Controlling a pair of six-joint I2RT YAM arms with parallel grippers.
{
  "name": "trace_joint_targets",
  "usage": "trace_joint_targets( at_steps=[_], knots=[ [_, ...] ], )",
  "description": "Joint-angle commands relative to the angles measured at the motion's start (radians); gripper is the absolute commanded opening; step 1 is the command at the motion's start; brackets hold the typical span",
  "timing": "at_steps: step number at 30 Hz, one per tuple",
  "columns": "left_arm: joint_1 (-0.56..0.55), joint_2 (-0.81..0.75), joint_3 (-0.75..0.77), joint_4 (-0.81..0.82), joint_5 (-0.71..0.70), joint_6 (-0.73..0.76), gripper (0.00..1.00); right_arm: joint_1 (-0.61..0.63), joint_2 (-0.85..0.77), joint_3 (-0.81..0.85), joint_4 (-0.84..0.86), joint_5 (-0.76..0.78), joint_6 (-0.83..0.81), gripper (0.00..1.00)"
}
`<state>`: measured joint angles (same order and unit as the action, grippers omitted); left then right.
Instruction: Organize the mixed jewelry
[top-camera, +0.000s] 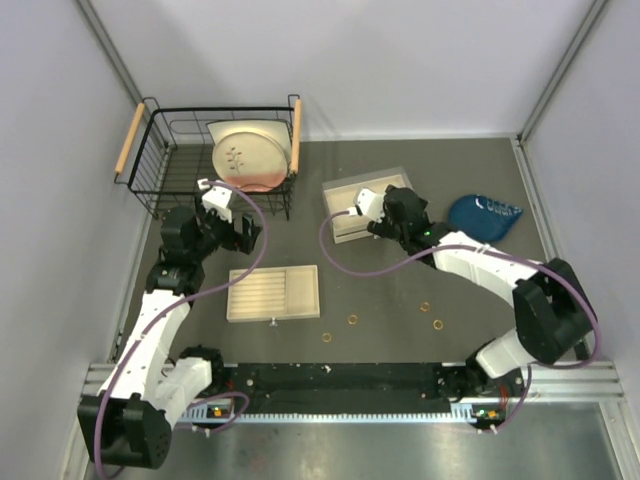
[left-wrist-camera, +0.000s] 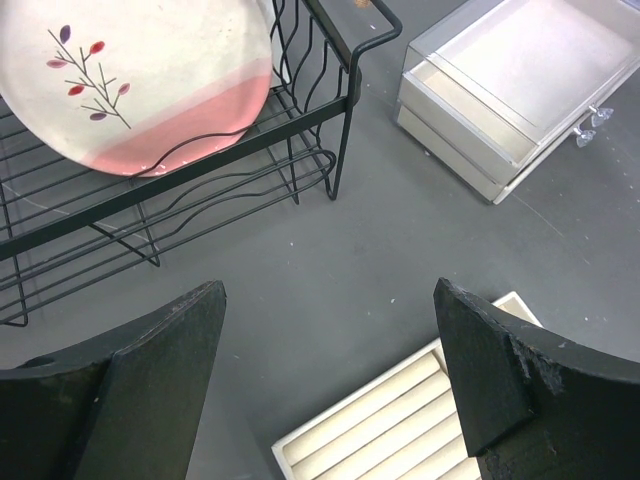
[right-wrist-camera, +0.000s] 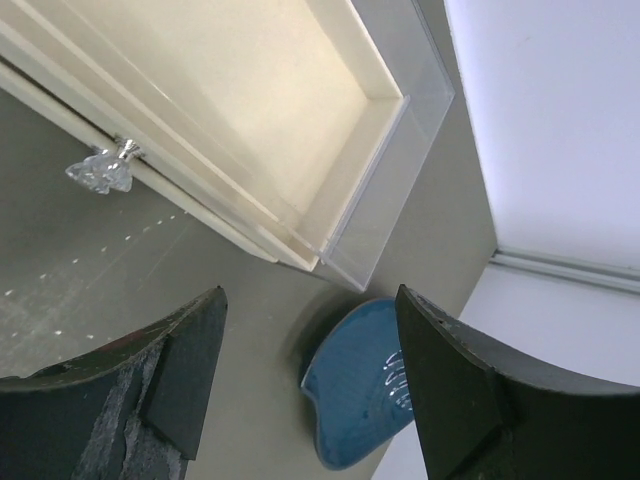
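Several tiny gold rings lie loose on the dark table near the front, among them one (top-camera: 352, 320), a second (top-camera: 327, 337) and a third (top-camera: 438, 325). My left gripper (top-camera: 240, 232) hangs open between the wire basket and the beige ridged tray (top-camera: 273, 292). In the left wrist view the left gripper (left-wrist-camera: 330, 290) has nothing between its fingers, and a corner of the tray (left-wrist-camera: 400, 420) lies below them. My right gripper (top-camera: 385, 222) hovers over the right part of the beige drawer box (top-camera: 350, 200). In its own view it (right-wrist-camera: 310, 295) is open and empty.
A black wire basket (top-camera: 165, 165) at the back left holds a cream and pink plate (top-camera: 250, 155). A blue dish (top-camera: 485, 215) sits at the back right, to the right of my right fingers (right-wrist-camera: 355, 400). The drawer box has a crystal knob (right-wrist-camera: 105, 170). Grey walls close in both sides.
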<state>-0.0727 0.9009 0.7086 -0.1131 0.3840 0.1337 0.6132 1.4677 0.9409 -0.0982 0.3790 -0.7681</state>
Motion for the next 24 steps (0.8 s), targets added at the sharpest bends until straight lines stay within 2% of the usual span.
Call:
trace_joint_targets(
  at_steps=[1,18,24],
  knots=[
    [0.001,-0.017,-0.004,0.043,0.003,0.017,0.91,0.005,0.042,0.009,0.144,0.05,-0.059,0.7],
    [0.001,-0.002,-0.004,0.049,0.0,0.021,0.91,0.005,0.198,-0.039,0.426,0.12,-0.194,0.68],
    [0.001,0.001,-0.004,0.047,-0.005,0.024,0.91,0.007,0.238,-0.079,0.557,0.144,-0.244,0.63]
  ],
)
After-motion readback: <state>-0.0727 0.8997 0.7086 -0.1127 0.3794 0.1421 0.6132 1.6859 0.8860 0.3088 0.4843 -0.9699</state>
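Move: Just ahead of the open right hand sits the jewelry box. Its middle is about 6 cm forward, 5 cm left and 10 cm below, and the box slants a little. Its lower clear knob is some 4 cm left of the hand, level with it fore and aft, and 12 cm below; the blue dish lies roughly 22 cm right, 4 cm forward and 13 cm down. From the left hand, the box is about 24 cm right, 12 cm forward and 18 cm lower. Reaching about 4.5 cm forward, the right hand closes in on the front right part of the jewelry box. It sinks nearly 3 cm, mostly in the second half, while the fingertips tilt up and the hand's left side dips, each by under 10 degrees. The fingers stay well open around the box's front right corner; contact can't be made out. ##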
